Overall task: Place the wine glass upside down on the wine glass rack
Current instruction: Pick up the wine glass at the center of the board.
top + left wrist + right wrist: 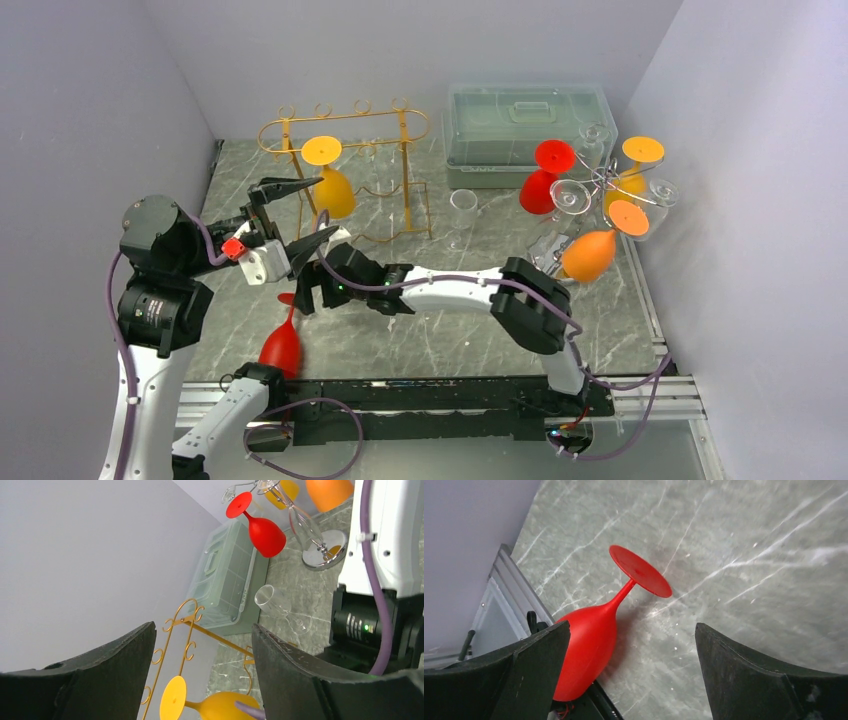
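A red wine glass (282,343) lies on its side near the table's front edge, its foot (640,571) pointing away from the arm bases and its bowl (589,640) by the base rail. My right gripper (305,292) reaches across to the left and hovers open over it (631,626), the bowl beside one finger and nothing gripped. The gold wine glass rack (345,140) stands at the back left with a yellow glass (331,185) hanging upside down. My left gripper (322,207) is open and empty, facing that rack (186,630) and the yellow glass (222,706).
A clear lidded box (525,122) stands at the back. A clear glass (462,210) stands mid-table. At the right, a chrome stand (600,185) holds red (543,180), orange (590,255) and clear glasses. Grey walls close in both sides.
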Robot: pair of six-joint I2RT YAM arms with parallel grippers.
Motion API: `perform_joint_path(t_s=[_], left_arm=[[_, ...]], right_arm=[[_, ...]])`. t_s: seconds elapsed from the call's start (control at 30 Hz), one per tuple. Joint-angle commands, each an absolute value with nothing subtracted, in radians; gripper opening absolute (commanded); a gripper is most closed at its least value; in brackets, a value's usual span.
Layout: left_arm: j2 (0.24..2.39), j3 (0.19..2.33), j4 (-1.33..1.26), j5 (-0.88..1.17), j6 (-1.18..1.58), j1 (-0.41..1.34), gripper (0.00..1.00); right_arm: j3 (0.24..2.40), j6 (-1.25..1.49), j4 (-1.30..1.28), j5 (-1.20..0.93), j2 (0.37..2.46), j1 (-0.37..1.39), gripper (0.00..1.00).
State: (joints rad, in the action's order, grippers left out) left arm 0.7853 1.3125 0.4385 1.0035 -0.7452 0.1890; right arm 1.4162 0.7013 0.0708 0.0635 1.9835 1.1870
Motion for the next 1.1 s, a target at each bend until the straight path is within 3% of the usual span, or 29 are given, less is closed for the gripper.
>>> perform_joint_path(t_s=[0.0, 0.1, 0.47, 0.73, 0.9, 1.07], left_arm=[[0.784, 1.313, 0.431, 1.011, -0.755, 0.189, 0.75], [0.784, 1.313, 0.431, 1.011, -0.755, 0.189, 0.75], [0.784, 1.313, 0.431, 1.011, -0.755, 0.189, 0.75], [0.784, 1.313, 0.431, 1.011, -0.755, 0.189, 0.75], [0.784, 1.313, 0.431, 1.011, -0.755, 0.189, 0.75], [0.784, 1.313, 0.431, 1.011, -0.755, 0.189, 0.75]], right_arm=[[1.517, 0.856, 0.014, -0.028, 2.046, 1.204, 0.92], [1.578, 0.893, -0.023, -0.049, 2.095, 1.216, 0.8], [1.73, 1.009, -0.042, -0.062, 2.274, 1.233, 0.72], [1.83, 0.979, -0.117, 0.018, 2.378, 1.232, 0.48], [1.738, 0.902, -0.141, 0.119, 2.291, 1.203, 0.11], [1.528, 0.749, -0.135, 0.234, 2.106, 1.187, 0.05]])
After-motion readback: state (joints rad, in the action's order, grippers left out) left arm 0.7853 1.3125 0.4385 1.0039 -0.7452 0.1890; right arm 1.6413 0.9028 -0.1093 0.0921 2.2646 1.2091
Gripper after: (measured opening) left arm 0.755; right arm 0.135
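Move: From the right gripper the red wine glass lies on its side on the table, its middle about 7 cm back, 7 cm to the left and 9 cm below, foot pointing outward, bowl towards the base. The yellow wine glass hangs about 18 cm ahead, 3 cm to the right and 11 cm above, on the gold rack, whose middle is some 22 cm ahead, 8 cm right and 3 cm above. From the left gripper the red glass is about 5 cm back, 15 cm left and 42 cm below. Lower the right gripper about 9 cm while reaching some 7 cm left and a little back to the red glass's stem, narrowing the wide-open fingers and tipping them slightly steeper. Once low, close them on the stem just behind the foot, then draw back to the right about 5 cm and a little forward, staying low and keeping the pinch. ##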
